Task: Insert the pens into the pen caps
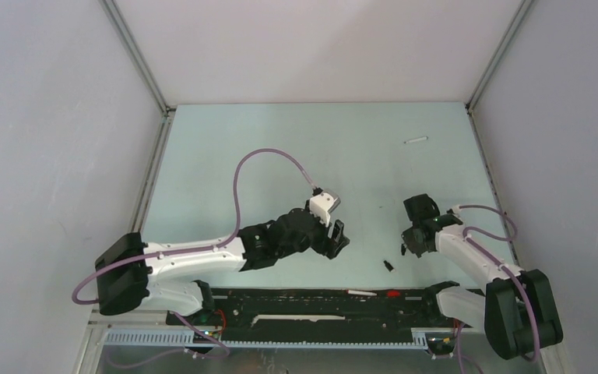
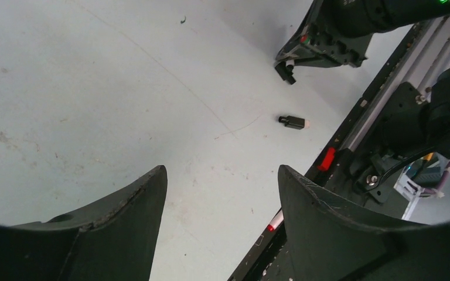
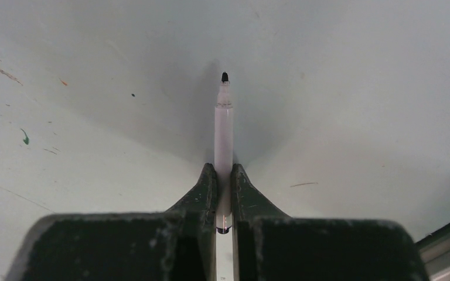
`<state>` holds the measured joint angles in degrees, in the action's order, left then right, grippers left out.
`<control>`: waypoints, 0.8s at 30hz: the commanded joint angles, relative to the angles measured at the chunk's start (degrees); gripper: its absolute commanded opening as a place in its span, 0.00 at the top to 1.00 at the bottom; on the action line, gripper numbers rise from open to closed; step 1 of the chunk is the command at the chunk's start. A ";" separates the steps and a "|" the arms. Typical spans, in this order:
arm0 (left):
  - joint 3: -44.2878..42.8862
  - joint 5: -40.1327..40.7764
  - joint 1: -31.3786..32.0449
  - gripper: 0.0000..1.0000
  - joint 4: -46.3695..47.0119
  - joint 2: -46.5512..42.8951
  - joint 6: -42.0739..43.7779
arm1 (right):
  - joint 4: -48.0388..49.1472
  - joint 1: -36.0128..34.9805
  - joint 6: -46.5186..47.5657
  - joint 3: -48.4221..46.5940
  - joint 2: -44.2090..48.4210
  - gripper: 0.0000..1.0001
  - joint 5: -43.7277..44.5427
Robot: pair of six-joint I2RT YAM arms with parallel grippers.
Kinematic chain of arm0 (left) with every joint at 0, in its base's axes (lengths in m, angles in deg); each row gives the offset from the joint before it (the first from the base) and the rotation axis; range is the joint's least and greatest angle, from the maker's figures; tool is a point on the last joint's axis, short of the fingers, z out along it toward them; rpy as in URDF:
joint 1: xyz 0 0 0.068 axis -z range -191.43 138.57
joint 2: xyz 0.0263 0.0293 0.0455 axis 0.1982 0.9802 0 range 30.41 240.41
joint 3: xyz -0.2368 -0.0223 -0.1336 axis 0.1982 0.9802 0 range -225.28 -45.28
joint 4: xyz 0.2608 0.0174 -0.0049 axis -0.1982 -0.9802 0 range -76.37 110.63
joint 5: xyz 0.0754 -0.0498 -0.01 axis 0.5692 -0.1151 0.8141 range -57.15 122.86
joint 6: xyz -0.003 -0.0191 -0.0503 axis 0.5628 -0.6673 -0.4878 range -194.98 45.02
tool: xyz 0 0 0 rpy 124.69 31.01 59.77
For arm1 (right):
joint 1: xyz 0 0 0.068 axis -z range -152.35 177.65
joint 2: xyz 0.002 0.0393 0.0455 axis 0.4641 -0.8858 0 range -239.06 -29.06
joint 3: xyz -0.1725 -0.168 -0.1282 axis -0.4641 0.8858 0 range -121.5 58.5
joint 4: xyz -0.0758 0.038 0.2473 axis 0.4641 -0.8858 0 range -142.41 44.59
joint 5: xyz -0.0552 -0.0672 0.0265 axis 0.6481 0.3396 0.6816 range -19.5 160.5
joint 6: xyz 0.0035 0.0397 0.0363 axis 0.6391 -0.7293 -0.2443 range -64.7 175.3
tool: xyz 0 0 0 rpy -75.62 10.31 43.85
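My right gripper point(image 3: 223, 173) is shut on a white pen point(image 3: 223, 132), which sticks straight out ahead of the fingers with its small black writing tip point(image 3: 225, 76) bare and close above the table. In the top view this gripper point(image 1: 407, 246) hangs low at the right. A black pen cap point(image 1: 388, 266) lies on the table just left of it, also seen as the cap point(image 2: 293, 122) in the left wrist view. My left gripper point(image 2: 222, 175) is open and holds nothing; it point(image 1: 336, 236) hovers left of the cap. A second white pen point(image 1: 415, 140) lies at the far right.
A black rail point(image 1: 311, 300) runs along the near edge, with a white red-tipped pen point(image 2: 274, 221) lying on it and a red part point(image 2: 327, 158) further along. White enclosure walls point(image 1: 62, 156) stand on three sides. A purple cable point(image 1: 265, 156) loops above the left arm.
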<state>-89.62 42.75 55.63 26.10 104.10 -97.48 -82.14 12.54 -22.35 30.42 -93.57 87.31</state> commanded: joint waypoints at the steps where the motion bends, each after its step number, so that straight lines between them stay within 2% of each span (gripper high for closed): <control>1: 1.90 -0.18 -0.29 0.27 0.78 -0.69 -0.22 | -3.33 -1.29 -0.68 -2.37 2.18 1.00 1.46; 7: 3.20 -1.38 -0.23 0.27 2.84 2.12 -0.80 | -6.17 -3.35 -0.29 -2.80 4.43 1.00 3.42; 18: 4.81 -1.38 -0.26 0.27 2.61 1.42 -1.56 | 2.62 -19.92 -8.48 -3.15 -6.57 1.00 0.83; 24: 5.80 -0.17 -0.27 0.27 1.91 0.60 -1.74 | 3.98 -25.25 -6.97 -9.75 -10.28 1.00 2.27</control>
<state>-85.05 41.52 55.55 26.87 107.14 -98.51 -78.95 -10.06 -28.60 25.29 -102.38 88.04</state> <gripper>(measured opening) 0.731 0.055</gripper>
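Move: The right hand, low over the table, already grips the black-tipped pen; the open left gripper stands about 24 cm to its left, 4 cm nearer the base and some 15 cm higher. A near black cap lies about 4 cm left and 2 cm back of the right hand, a second black cap about 8 cm left and 5 cm back, the red cap 7 cm left and 14 cm back. From the left hand, the held pen is roughly 24 cm right, 4 cm ahead and 15 cm below. The right hand keeps its pinch on the pen and, after a small slow lift of a centimetre or so that it gives back again, sweeps left by about 9 cm towards the left gripper, passing on the far side of the two black caps and turning some 15 degrees counter-clockwise. Meanwhile the left hand, its fingers staying open, sinks about 5 cm almost on the spot, down towards the level of the pen. ##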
